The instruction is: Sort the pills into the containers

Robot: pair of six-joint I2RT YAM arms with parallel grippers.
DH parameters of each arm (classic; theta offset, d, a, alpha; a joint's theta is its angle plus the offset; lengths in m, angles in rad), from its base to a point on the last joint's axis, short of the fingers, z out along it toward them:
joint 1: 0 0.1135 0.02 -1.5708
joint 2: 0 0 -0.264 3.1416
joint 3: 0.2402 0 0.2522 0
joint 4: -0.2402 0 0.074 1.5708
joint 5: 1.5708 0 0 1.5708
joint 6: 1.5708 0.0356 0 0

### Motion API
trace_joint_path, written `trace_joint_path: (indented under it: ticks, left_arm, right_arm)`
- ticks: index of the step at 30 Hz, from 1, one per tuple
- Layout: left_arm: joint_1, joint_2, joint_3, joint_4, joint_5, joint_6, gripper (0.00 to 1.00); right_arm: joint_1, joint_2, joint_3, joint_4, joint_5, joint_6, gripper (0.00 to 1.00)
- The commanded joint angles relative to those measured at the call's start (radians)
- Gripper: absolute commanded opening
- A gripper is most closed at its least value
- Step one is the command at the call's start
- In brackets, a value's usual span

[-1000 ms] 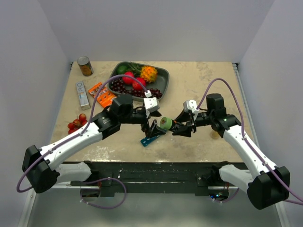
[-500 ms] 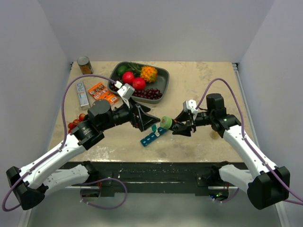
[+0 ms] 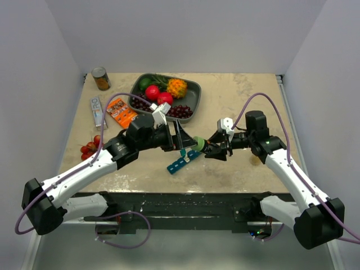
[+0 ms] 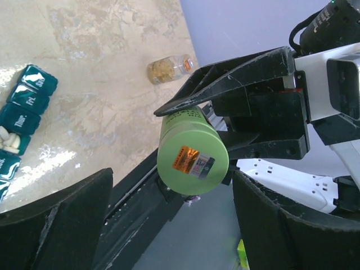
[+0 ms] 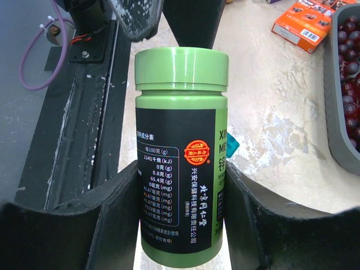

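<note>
My right gripper (image 3: 208,149) is shut on a green pill bottle (image 3: 197,146) with a black label, held level above the table, capped end toward the left arm. The right wrist view shows that gripper (image 5: 181,188) clamping the bottle (image 5: 181,112) at mid-body. My left gripper (image 3: 183,143) stands open facing the cap. In its own view the left gripper (image 4: 171,191) has a finger on each side of the bottle (image 4: 191,152), neither touching. The teal containers (image 3: 180,163) lie on the table below. One compartment of the containers (image 4: 19,101) holds white pills (image 4: 8,139).
A dark grey fruit tray (image 3: 194,93) stands at the back, with a can (image 3: 101,79), a white box (image 3: 98,111), an orange box (image 3: 121,111) and red tomatoes (image 3: 91,147) to the left. A small tan bottle (image 4: 169,68) lies on the table.
The left arm pulled back to the left, then came back to the bottle's cap, and its jaws have narrowed slightly. The right arm and the bottle have stayed put.
</note>
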Motion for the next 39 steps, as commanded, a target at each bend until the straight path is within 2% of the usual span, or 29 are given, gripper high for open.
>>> trace_joint_path:
  ticks: [1,7,10,11,13,14,16,17,19,20,22,23,25,26,28,29,30,33,34,36,37,39]
  left_arm:
    - [-0.014,0.021,0.037,0.088,0.045,-0.057,0.9]
    - [-0.03,0.066,0.049,0.105,0.053,-0.058,0.83]
    - [-0.038,0.09,0.071,0.098,0.055,-0.043,0.75]
    - [-0.04,0.101,0.083,0.094,0.058,-0.032,0.69]
    - [-0.043,0.116,0.097,0.073,0.058,-0.02,0.63]
    - [-0.043,0.119,0.11,0.067,0.059,-0.003,0.53]
    - [-0.043,0.125,0.121,0.041,0.061,0.017,0.43]
    - [-0.043,0.131,0.13,0.033,0.067,0.038,0.33]
    - [-0.043,0.136,0.134,0.024,0.079,0.06,0.24]
    - [-0.043,0.141,0.134,0.024,0.102,0.089,0.19]
    - [-0.043,0.145,0.131,0.039,0.136,0.141,0.14]
    - [-0.043,0.145,0.124,0.047,0.194,0.228,0.08]
    - [-0.04,0.15,0.112,0.097,0.28,0.349,0.03]
    - [-0.04,0.15,0.092,0.111,0.377,0.482,0.02]
    - [-0.04,0.145,0.072,0.137,0.494,0.619,0.01]
    - [-0.041,0.139,0.048,0.136,0.537,0.781,0.02]
    - [-0.043,0.13,0.037,0.125,0.571,0.869,0.02]
    - [-0.043,0.112,0.019,0.133,0.543,1.144,0.05]
    - [-0.043,0.116,0.022,0.139,0.524,1.185,0.18]
    - [-0.041,0.128,0.034,0.206,0.463,1.235,0.34]
    - [-0.041,0.144,0.049,0.219,0.458,1.242,0.46]
    - [-0.041,0.153,0.055,0.263,0.429,1.232,0.53]
  right_arm:
    - [-0.003,-0.017,0.008,0.044,-0.012,0.008,0.0]
    - [-0.003,-0.016,0.006,0.046,-0.012,0.008,0.0]
    - [-0.003,-0.017,0.006,0.046,-0.012,0.008,0.0]
    - [-0.003,-0.016,0.006,0.046,-0.012,0.008,0.0]
    - [-0.003,-0.016,0.006,0.047,-0.011,0.008,0.0]
    - [-0.004,-0.014,0.006,0.046,-0.009,0.008,0.0]
    - [-0.004,-0.014,0.006,0.046,-0.011,0.008,0.0]
    - [-0.004,-0.014,0.006,0.046,-0.011,0.008,0.0]
    - [-0.004,-0.014,0.006,0.046,-0.012,0.008,0.0]
    - [-0.003,-0.014,0.006,0.046,-0.012,0.008,0.0]
    - [-0.003,-0.017,0.006,0.046,-0.015,0.008,0.0]
    - [-0.003,-0.016,0.006,0.044,-0.018,0.008,0.0]
    - [-0.003,-0.017,0.008,0.043,-0.023,0.006,0.0]
    - [-0.003,-0.017,0.006,0.041,-0.031,0.003,0.0]
    - [-0.003,-0.02,0.006,0.035,-0.037,0.0,0.0]
    - [-0.004,-0.019,0.006,0.035,-0.04,-0.004,0.0]
    - [-0.003,-0.019,0.006,0.033,-0.043,-0.005,0.0]
    - [-0.003,-0.019,0.004,0.029,-0.043,-0.015,0.0]
    - [-0.003,-0.017,0.003,0.024,-0.042,-0.018,0.0]
    - [-0.003,-0.017,0.003,0.021,-0.034,-0.026,0.0]
    - [-0.003,-0.019,0.001,0.02,-0.032,-0.031,0.0]
    - [-0.004,-0.019,0.001,0.018,-0.029,-0.032,0.0]
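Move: The green bottle's cap sits about 3 cm to the right of the open left hand, level with it; from the right hand, which holds the bottle's body on its side, the cap is some 6 cm to the left and 1 cm lower. The teal pill organizer lies on the table about 18 cm below the left hand, some 2 cm ahead and 2 cm left. The fruit tray is about 28 cm ahead of the left hand, 8 cm left and 18 cm lower. The left hand slides about 3 cm to the right onto the green cap and closes its fingers on opposite sides of it while the right hand keeps its grip on the bottle. It then rolls about its own finger line some 60 degrees, clockwise looking along its fingers at the cap, both hands easing back 1 to 2 cm. ##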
